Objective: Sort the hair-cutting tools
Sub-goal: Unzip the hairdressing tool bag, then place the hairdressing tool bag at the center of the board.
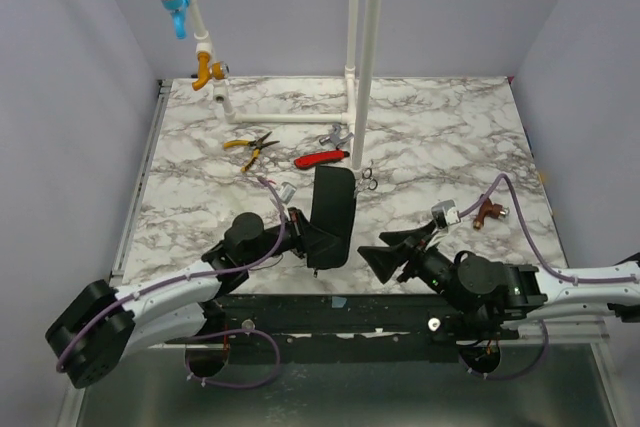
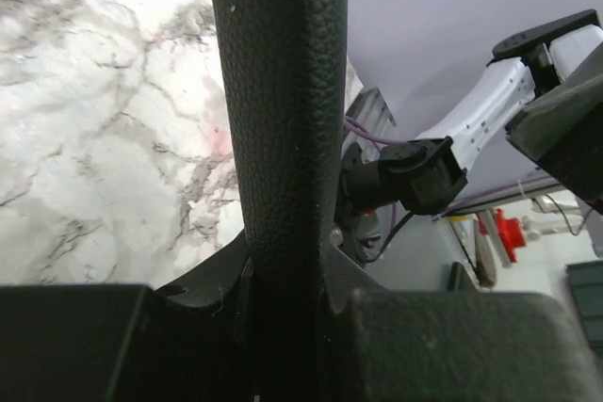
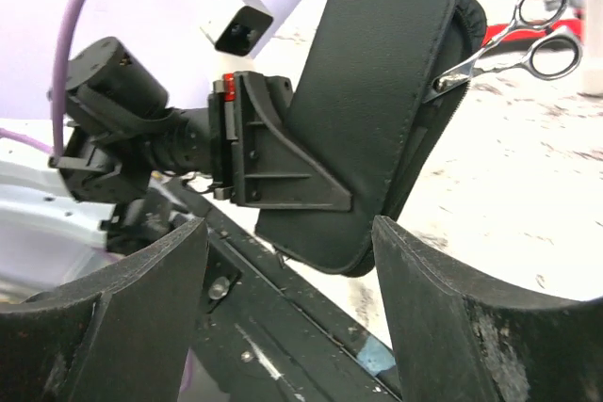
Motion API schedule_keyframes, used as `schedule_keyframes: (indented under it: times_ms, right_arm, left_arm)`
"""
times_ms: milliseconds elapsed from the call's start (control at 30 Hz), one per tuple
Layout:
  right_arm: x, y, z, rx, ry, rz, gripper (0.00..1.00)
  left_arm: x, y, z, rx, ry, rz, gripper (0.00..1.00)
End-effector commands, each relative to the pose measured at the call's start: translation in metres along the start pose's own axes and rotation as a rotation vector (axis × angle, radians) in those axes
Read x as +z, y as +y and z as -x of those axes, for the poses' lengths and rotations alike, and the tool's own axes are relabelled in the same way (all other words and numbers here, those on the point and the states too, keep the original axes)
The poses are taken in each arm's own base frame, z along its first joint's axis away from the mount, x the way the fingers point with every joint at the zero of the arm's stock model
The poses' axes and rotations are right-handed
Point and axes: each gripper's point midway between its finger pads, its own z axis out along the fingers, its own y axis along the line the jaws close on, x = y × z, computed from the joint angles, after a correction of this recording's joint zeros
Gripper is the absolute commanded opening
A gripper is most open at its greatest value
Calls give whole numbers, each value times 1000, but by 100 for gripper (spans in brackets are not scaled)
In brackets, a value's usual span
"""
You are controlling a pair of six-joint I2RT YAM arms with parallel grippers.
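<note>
A black leather-look pouch [image 1: 332, 212] is held up in the air above the table's front part, with my left gripper [image 1: 300, 239] shut on its lower left edge. The left wrist view shows the pouch [image 2: 278, 110] edge-on down the middle, clamped between the left gripper's [image 2: 283, 327] jaws. Small silver scissors [image 1: 366, 178] stick out of the pouch's upper right side, handles outward; the right wrist view shows the scissors [image 3: 528, 35] with their blades tucked into the pouch [image 3: 377, 91]. My right gripper [image 1: 385, 255] is just right of the pouch, open and empty [image 3: 290, 308].
Yellow-handled pliers [image 1: 250, 147], a red-handled tool [image 1: 320, 158] and a small grey tool [image 1: 336, 134] lie behind the pouch. A brown object [image 1: 488, 210] lies at the right. A white pipe frame [image 1: 365, 57] rises from the back of the table.
</note>
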Motion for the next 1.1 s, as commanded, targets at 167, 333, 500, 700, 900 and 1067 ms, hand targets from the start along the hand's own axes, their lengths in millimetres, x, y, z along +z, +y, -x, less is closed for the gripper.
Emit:
schedule_keyframes:
  times_ms: [167,333,500,700,900,1067]
  right_arm:
    - [11,-49,-23,-67,2,-304,74]
    - [20,-77,-28,-70,4,-436,74]
    - [28,-99,-35,-15,23,-464,74]
    - [28,-114,-41,-24,30,-511,74]
    - [44,-137,-58,66,111,-512,74]
    - [57,-144,-65,116,147,-493,74]
  left_arm:
    - [33,-11,-4,-65,54,-204,0]
    - [59,28,-30,-163,160,-134,0]
    - [67,52,-42,-274,167,-145,0]
    - [68,71,-49,-309,183,-90,6]
    - [71,89,-59,-313,232,8,56]
    - [71,102,-68,-341,264,72,77]
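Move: My left hand is gripping the closed black tool bag by its near left part. The bag's landing spot on the table is about 5 cm ahead, 10 to the right and 15 below. Beyond it, the red knife lies some 28 cm straight ahead of my left hand, the white pipe's foot 26 ahead and 11 right. My open right hand has the protruding scissors about 18 cm ahead, level sideways and 9 below, and the bag's middle 9 ahead, 9 left, 9 below. My left hand lowers the bag about 13 cm, easing right and a little forward and rolling some 25 degrees so the bag's far end tips down flat; once stopped, it opens its fingers wide around the bag. My right hand, fingers staying open, goes down and forward, slightly right, turning clockwise and tipping down, towards the scissors without reaching them. ##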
